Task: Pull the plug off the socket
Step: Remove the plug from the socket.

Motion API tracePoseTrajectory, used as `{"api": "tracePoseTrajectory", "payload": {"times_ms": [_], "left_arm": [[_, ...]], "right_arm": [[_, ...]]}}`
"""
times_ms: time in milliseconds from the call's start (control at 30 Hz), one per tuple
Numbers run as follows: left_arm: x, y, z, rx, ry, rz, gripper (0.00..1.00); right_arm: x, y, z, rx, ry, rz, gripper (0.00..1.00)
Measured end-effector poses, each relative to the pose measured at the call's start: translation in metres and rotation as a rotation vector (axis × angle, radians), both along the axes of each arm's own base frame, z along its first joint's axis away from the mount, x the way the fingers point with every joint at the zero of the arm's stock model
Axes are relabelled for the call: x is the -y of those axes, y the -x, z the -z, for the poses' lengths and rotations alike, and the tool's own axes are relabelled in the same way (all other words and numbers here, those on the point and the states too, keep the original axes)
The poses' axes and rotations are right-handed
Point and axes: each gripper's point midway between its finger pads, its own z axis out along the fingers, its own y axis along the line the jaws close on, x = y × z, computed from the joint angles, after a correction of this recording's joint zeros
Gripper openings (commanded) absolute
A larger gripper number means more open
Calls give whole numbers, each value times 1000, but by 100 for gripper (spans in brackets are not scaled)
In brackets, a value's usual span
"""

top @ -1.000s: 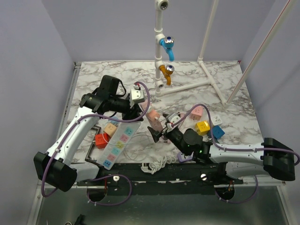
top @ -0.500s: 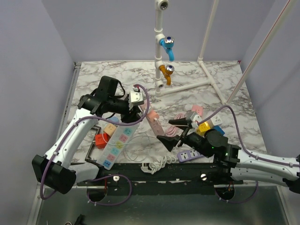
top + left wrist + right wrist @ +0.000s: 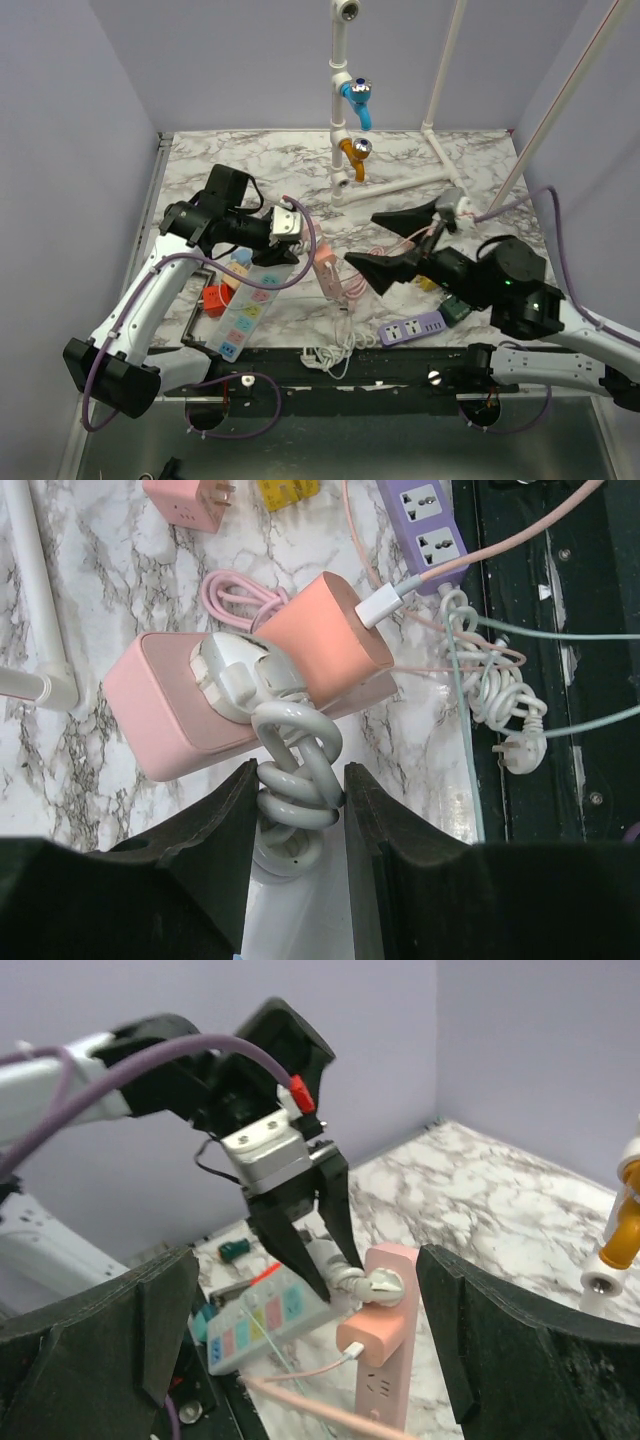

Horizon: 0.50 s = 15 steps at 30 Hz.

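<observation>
A pink socket strip (image 3: 328, 270) stands upright mid-table, also seen in the left wrist view (image 3: 150, 720) and the right wrist view (image 3: 392, 1385). A white plug (image 3: 235, 670) sits against its face beside a salmon charger block (image 3: 330, 640). The plug's coiled white cord (image 3: 300, 750) runs back between the fingers of my left gripper (image 3: 297, 775), which is shut on the coil just behind the plug. From the right wrist, the left gripper (image 3: 318, 1245) shows pinching that cord at the plug (image 3: 382, 1282). My right gripper (image 3: 387, 243) hangs open above the table, right of the strip, holding nothing.
A white strip with coloured sockets (image 3: 250, 305) lies left of the pink one, with an orange cube (image 3: 215, 298) beside it. A purple strip (image 3: 412, 328) and a white cord bundle (image 3: 335, 350) lie near the front edge. A white pipe frame with taps (image 3: 350, 120) stands at the back.
My right arm has risen and swung right, away from the pink strip, with its jaws wide. The left gripper has kept its hold on the coiled cord and shifted only slightly.
</observation>
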Motion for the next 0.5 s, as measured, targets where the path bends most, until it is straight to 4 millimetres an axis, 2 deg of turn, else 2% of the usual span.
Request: {"api": "tracePoseTrajectory", "payload": {"times_ms": [133, 233, 300, 400, 500], "left_arm": [[-1, 2, -1, 20, -1, 13, 0], [-1, 2, -2, 19, 0, 11, 0], [-1, 2, -2, 18, 0, 10, 0], [-1, 2, -2, 12, 2, 4, 0], [-1, 2, -3, 8, 3, -5, 0]], "right_arm": [[-46, -18, 24, -69, 164, -11, 100], [-64, -18, 68, -156, 270, -47, 100], [-61, -14, 106, -234, 329, -55, 100], [-40, -6, 160, -370, 387, -49, 100], [-17, 9, 198, -514, 408, -60, 100]]}}
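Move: The upright pink socket lies some 8 cm ahead of the open right hand, 8 cm to its left and 22 cm below. The grey plug on it is about 8 cm ahead, 11 cm left and 18 cm below; on the table, roughly 38 cm below the hand, the pink cable coil is 8 cm straight ahead and the purple socket 2 cm back and 8 cm right. From the left hand, the pink socket is 1 cm ahead, 8 cm right and 6 cm lower. Drop the right gripper about 20 cm towards the height of the pink socket, swinging it out to the left some 6 cm on the way and then back most of that. Keep its fingers wide open while the wrist rolls and tips the fingertips downward, turning over 30 degrees in all. Hold the left gripper still, its fingers keeping their pinch on the looped grey cord of the plug. ##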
